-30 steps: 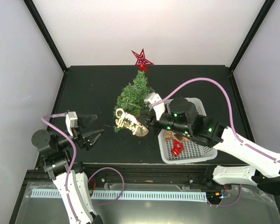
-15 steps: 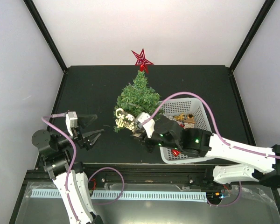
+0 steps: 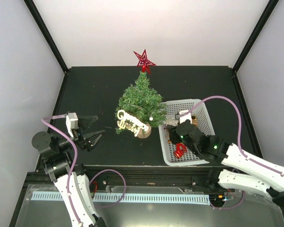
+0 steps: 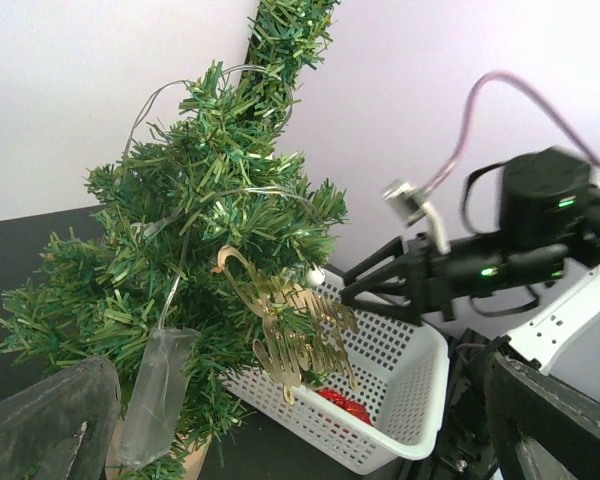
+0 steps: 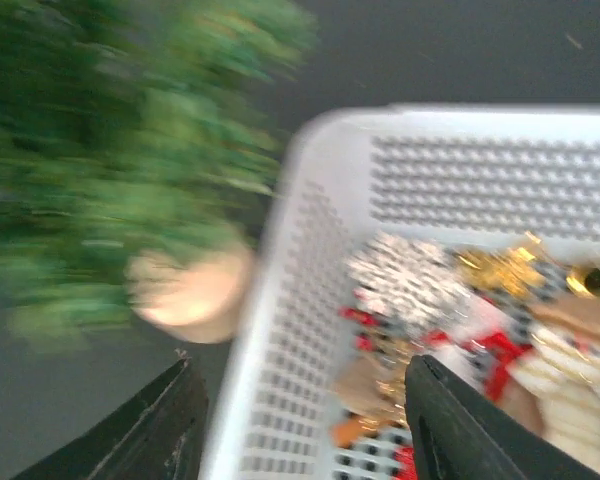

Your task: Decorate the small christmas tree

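Note:
The small christmas tree (image 3: 141, 100) stands upright on its wooden disc base (image 3: 144, 132), with a red star (image 3: 144, 60) at its tip. A gold lettered ornament (image 3: 131, 122) hangs on its near branches, also seen in the left wrist view (image 4: 295, 335) beside a clear battery pack (image 4: 155, 395) on a thin wire. My right gripper (image 3: 172, 129) hovers over the white basket's left wall (image 5: 270, 330), jaws apart and holding nothing; that view is blurred. My left gripper (image 3: 92, 130) stays open to the tree's left, apart from it.
The white basket (image 3: 166, 158) right of the tree holds several ornaments, among them a red one (image 3: 180, 150) and gold and white pieces (image 5: 500, 270). Black frame posts and white walls enclose the dark table (image 3: 99, 85).
My right gripper has drawn back from the tree's near side to the basket's left wall and its jaws have widened. The gold ornament stays hanging on the tree. The left arm has not moved.

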`<state>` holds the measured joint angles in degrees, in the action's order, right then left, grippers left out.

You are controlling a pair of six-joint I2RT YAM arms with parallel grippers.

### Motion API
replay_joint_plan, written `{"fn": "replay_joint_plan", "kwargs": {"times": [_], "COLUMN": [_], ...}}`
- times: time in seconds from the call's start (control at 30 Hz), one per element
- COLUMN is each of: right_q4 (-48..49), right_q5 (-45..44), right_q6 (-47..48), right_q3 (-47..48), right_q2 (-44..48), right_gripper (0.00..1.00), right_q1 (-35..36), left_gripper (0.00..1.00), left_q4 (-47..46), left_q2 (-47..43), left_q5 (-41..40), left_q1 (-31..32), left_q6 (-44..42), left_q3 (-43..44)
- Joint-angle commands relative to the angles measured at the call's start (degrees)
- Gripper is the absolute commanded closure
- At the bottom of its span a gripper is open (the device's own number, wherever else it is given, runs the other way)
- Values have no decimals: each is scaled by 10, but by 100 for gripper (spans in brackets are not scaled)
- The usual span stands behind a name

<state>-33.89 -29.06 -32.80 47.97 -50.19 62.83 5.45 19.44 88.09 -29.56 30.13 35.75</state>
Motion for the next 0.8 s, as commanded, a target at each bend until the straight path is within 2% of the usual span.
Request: {"fn": "replay_joint_plan", "kwargs": {"times": [0.0,0.07,0.13,0.43,0.77], "right_q4": [0,15,19,88,107], "right_q5": [71,110,141,309,333], "right_q6": [-70,-75,-76,-73,-85], "right_q3": [-75,-99,-110,-144,-173], "right_q2": [15,12,-4,-107,-126], "right_gripper": [42,31,27,25,25], "right_q1": [-128,-179,-212,-298,-309], "left_gripper": [1,1,1,1,1], "left_q4": [-18,-18,-18,-17,-21], "left_q2": [-3,-1,-1,-1,-1], "left_q5": [-1,-2,-2,0,2], "left_q1": [-6,-6,-7,-11,-10], "left_q6": [8,8,8,11,12], "left_q3": [-1,-1,-1,-1,0]}}
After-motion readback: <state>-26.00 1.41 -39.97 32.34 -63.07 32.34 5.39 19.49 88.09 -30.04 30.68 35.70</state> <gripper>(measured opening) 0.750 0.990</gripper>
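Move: The pine cone among the ornaments in the basket seems to be the goal: from the right hand it lies about 4 cm ahead, 7 cm to the right and 21 cm below. Some 6 cm farther out and 5 cm left of the cone is the snowflake; the red ornament sits about 7 cm nearer the base, straight behind the cone. The tree's foot stands roughly 2 cm beyond and 15 cm left of it. From the idle left hand the cone is about 9 cm ahead, 30 cm right and 32 cm lower. The pine cone and the ornaments round it are closed in on from above: the right hand leaves the tree's side, sinks some 16 cm into the basket, swinging right and a little forward at first, then easing slightly back left while still sinking. The wrist tips about 30 degrees further down and turns a little clockwise as the half-open fingers spread wider; no touch can be made out. ##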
